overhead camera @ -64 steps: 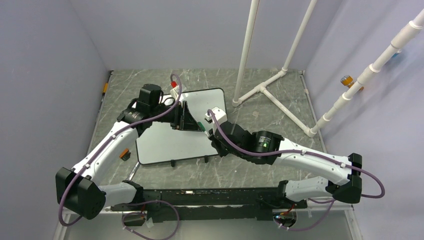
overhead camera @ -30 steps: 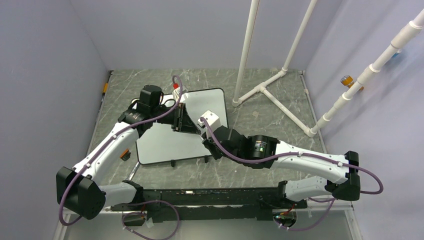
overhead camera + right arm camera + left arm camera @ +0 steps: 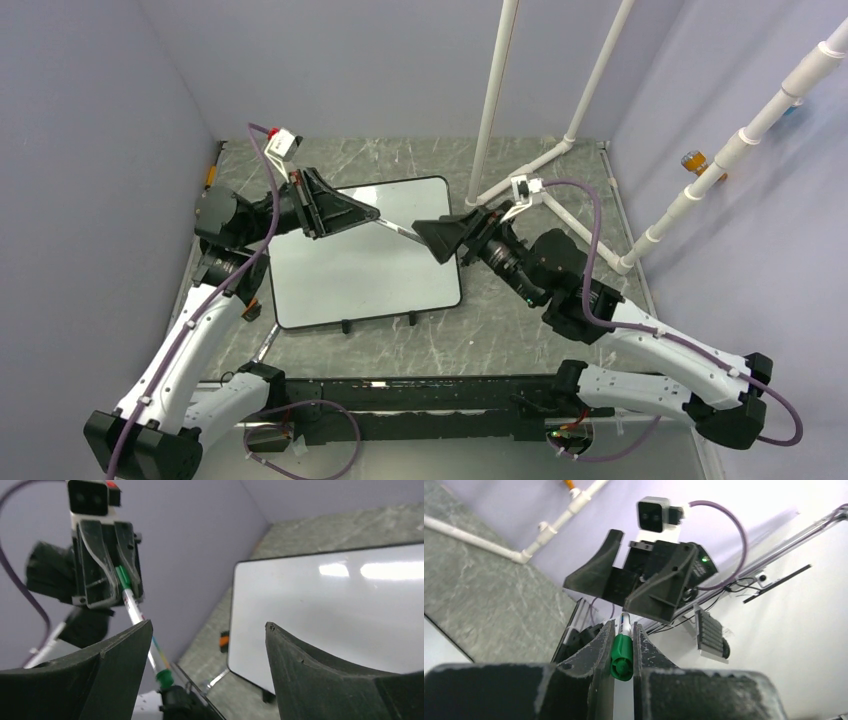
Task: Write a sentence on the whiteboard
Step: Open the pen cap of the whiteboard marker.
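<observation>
The whiteboard (image 3: 360, 265) lies flat on the grey table, and no green lettering shows on it. My left gripper (image 3: 370, 213) hangs above the board's far left part, shut on the green end of a white marker (image 3: 395, 227) that points at my right gripper (image 3: 432, 238). The right gripper is open and faces it over the board's right edge. In the left wrist view the fingers (image 3: 604, 640) clamp the marker (image 3: 622, 652). In the right wrist view the marker (image 3: 135, 612) runs beside the open left finger (image 3: 125, 655), ungripped, with the board (image 3: 325, 610) behind.
A white pipe frame (image 3: 530, 185) stands at the back right on the table. Two black clips (image 3: 345, 325) sit on the board's near edge. A small orange and black object (image 3: 250, 308) lies by the board's left edge. Purple walls close in on three sides.
</observation>
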`<state>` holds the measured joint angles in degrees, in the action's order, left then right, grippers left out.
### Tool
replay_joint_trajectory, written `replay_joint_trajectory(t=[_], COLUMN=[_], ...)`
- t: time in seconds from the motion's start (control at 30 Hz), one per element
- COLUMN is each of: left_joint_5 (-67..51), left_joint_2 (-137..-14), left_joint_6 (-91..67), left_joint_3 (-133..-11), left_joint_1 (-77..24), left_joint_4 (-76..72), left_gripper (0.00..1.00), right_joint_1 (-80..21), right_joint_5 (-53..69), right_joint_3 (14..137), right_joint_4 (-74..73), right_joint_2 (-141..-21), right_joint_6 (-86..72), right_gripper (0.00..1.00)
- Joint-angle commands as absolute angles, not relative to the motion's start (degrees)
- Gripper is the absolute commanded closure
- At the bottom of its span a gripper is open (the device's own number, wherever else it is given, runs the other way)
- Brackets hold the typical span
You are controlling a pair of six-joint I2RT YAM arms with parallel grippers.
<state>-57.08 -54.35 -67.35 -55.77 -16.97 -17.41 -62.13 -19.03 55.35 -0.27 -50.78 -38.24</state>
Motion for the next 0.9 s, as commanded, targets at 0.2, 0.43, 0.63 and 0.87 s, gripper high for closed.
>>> replay_joint_trajectory(t=[0.2, 0.43, 0.63, 0.87], left_joint_5=[-53.05, -51.08, -49.43, -49.22], left_joint_2=[-54.24, -53.82, -53.66, -54.23], left_joint_6=[-79.96, -79.22, -78.67, -79.71], left_joint_3=[-55.18, -54.91, -55.01, -54.03], left_joint_1=[-16.73, -16.75, -16.74, -16.7], left_joint_4=[-35.61, -34.33, -34.31, -35.97], left_gripper=[1.0, 1.0, 1.0, 1.0], right_joint_1=[-56.99, -56.21, -55.98, -55.89], right_joint_5=[0.88, 5.31, 8.89, 10.41], right_joint_3=[58.93, 59.12, 59.58, 61.3], right_joint_4=[18.2, 23.49, 25.97, 26.19], right_joint_2=[-57.5, -59.09, -59.88, -61.79], right_joint_6=[-42.93, -44.21, -44.89, -44.96], right_gripper=[0.33, 0.41, 0.46, 0.54])
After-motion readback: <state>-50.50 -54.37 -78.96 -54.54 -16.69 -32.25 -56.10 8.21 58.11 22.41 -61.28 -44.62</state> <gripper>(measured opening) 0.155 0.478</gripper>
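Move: The marker's free tail end lies about 3 cm to the right hand's left and 3 cm back, nearly level with it, close to one open finger. The left gripper, holding the capped end, stands some 14 cm to the right hand's left and 1 cm back, 2 cm higher. From the left hand the tail end is about 11 cm to the right, straight across. Far below, some 38 cm under the right hand, the whiteboard's middle lies about 18 cm left and 11 cm ahead. Bring the open right gripper up and to the left, about 6 cm each way, easing back a little while turning some 20 degrees counter-clockwise and tipping the fingers up, so the jaws pass around the marker's tail; narrow them to roughly half open. Keep the cap pinched in the left gripper, lifting it about 4 cm and tilting its fingers up. ##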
